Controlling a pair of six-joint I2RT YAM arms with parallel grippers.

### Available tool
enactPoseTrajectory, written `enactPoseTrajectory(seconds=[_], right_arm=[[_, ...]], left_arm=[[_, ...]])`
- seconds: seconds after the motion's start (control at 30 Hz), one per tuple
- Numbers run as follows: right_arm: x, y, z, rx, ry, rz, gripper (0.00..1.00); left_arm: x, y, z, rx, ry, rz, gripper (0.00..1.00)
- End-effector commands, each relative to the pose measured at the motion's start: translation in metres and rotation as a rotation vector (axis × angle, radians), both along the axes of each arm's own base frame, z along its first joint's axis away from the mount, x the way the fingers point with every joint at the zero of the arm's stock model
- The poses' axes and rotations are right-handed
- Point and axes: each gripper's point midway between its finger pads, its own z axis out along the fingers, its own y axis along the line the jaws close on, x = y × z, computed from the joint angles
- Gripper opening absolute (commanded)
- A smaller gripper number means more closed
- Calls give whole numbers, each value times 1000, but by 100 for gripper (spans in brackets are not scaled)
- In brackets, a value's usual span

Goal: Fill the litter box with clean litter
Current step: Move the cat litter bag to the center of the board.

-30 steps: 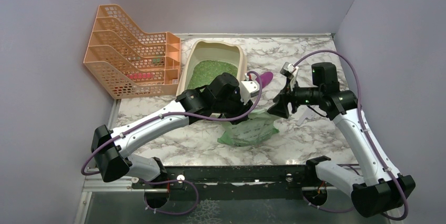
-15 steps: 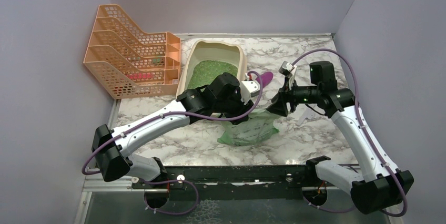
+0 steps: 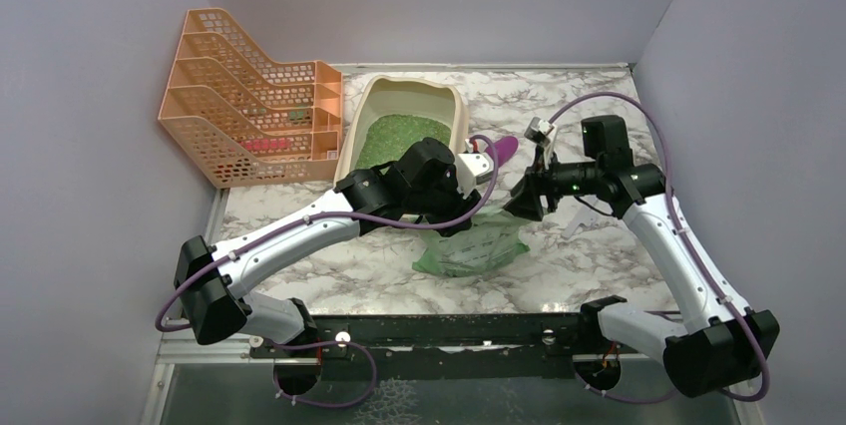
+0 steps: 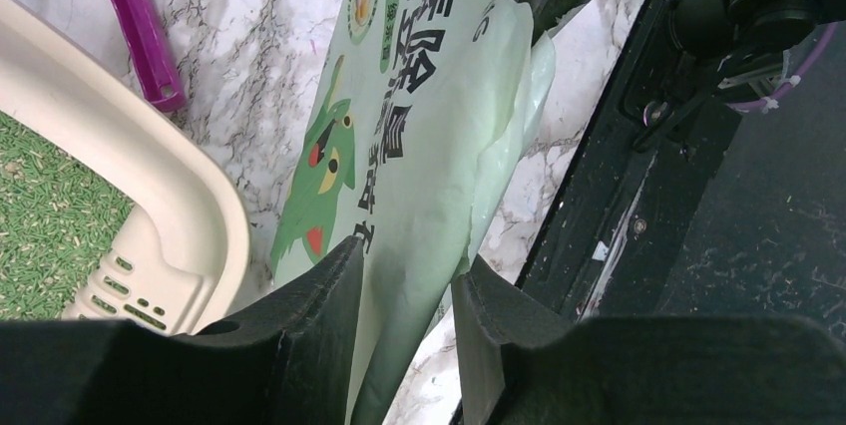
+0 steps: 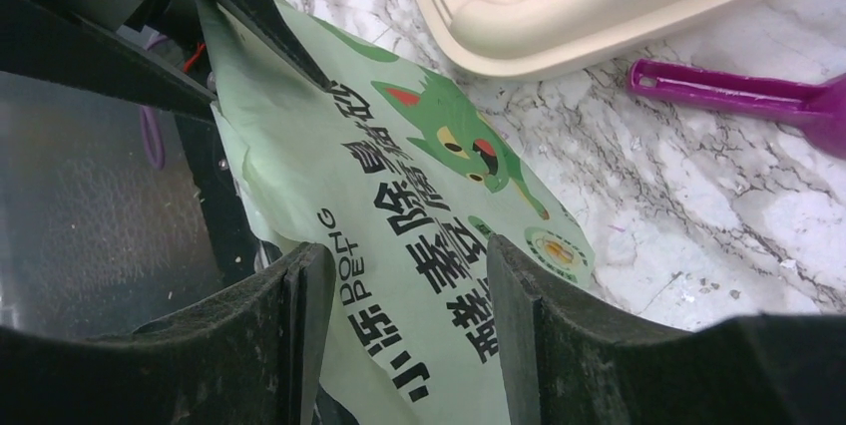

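The beige litter box (image 3: pixel 351 126) stands at the back centre, with green clean litter (image 3: pixel 399 136) spread over its floor. Its rim also shows in the left wrist view (image 4: pixel 150 186) and in the right wrist view (image 5: pixel 599 16). The green printed bag (image 3: pixel 474 245) hangs between my grippers over the marble top in front of the box. My left gripper (image 3: pixel 454 217) points down at the bag's left end. Its jaws (image 4: pixel 409 260) stand open around a fold of the bag (image 4: pixel 419 126). My right gripper (image 3: pixel 521 208) hovers at the bag's upper right corner, open (image 5: pixel 404 250), with the bag (image 5: pixel 399 196) between its fingers.
A magenta scoop (image 3: pixel 504 149) lies right of the litter box, between the two grippers. An orange mesh file rack (image 3: pixel 249 96) stands against the left wall. Grey walls close in the left, back and right sides. A black rail (image 3: pixel 449 330) runs along the near edge.
My right arm has shifted a little back and to the left. The left jaws have spread slightly. The bag has barely moved.
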Motion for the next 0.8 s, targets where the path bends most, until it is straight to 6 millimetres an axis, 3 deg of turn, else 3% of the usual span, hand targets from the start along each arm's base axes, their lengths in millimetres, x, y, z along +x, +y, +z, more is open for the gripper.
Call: enactPoseTrajectory(seconds=[0.0,0.17,0.4,0.43,0.53,0.6,0.7,0.77], right_arm=[[-6,1,-9,-10,14,15,62],[2,-2,-23,-73,-2,5,59],[23,5,-1,-8,-125,-52,39],[23,7,-1,2,-125,-50,40],[15,12,-10,18,-66,-1,54],[11,13,-20,8,-12,17,54],[16,10,-31,-37,3,-15,31],[36,1,-29,-81,-30,-134,10]], left_arm=[[1,-7,13,-31,-6,-13,38],[1,-7,12,-30,-3,-15,38],[2,-8,13,-30,-7,-16,38],[2,-8,13,-30,-8,-15,38],[3,-9,14,-30,-13,-16,38],[4,-9,14,-28,-14,-18,39],[5,-10,13,-25,-18,-18,39],[7,-11,13,-21,-21,-17,41]])
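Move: The part of the cat litter bag's rim that the right hand is closing on lies some 3 cm below it, about 1 cm ahead and 2 cm to its left; the bag's middle is about 5 cm left, 3 cm back and 11 cm down. The purple scoop lies some 18 cm ahead and level sideways, the litter box roughly 24 cm ahead and 21 cm left. From the left hand, that rim is about 5 cm right, 4 cm ahead and slightly below. The right fingers close from well apart to nearly shut and pinch a fold of the bag's upper rim near the lettering, while the hand works down about 2.5 cm with a small rise midway, edging forward some 1.5 cm and a little left, towards the left hand. The left hand stays put, part-open fingers still straddling the mouth. ##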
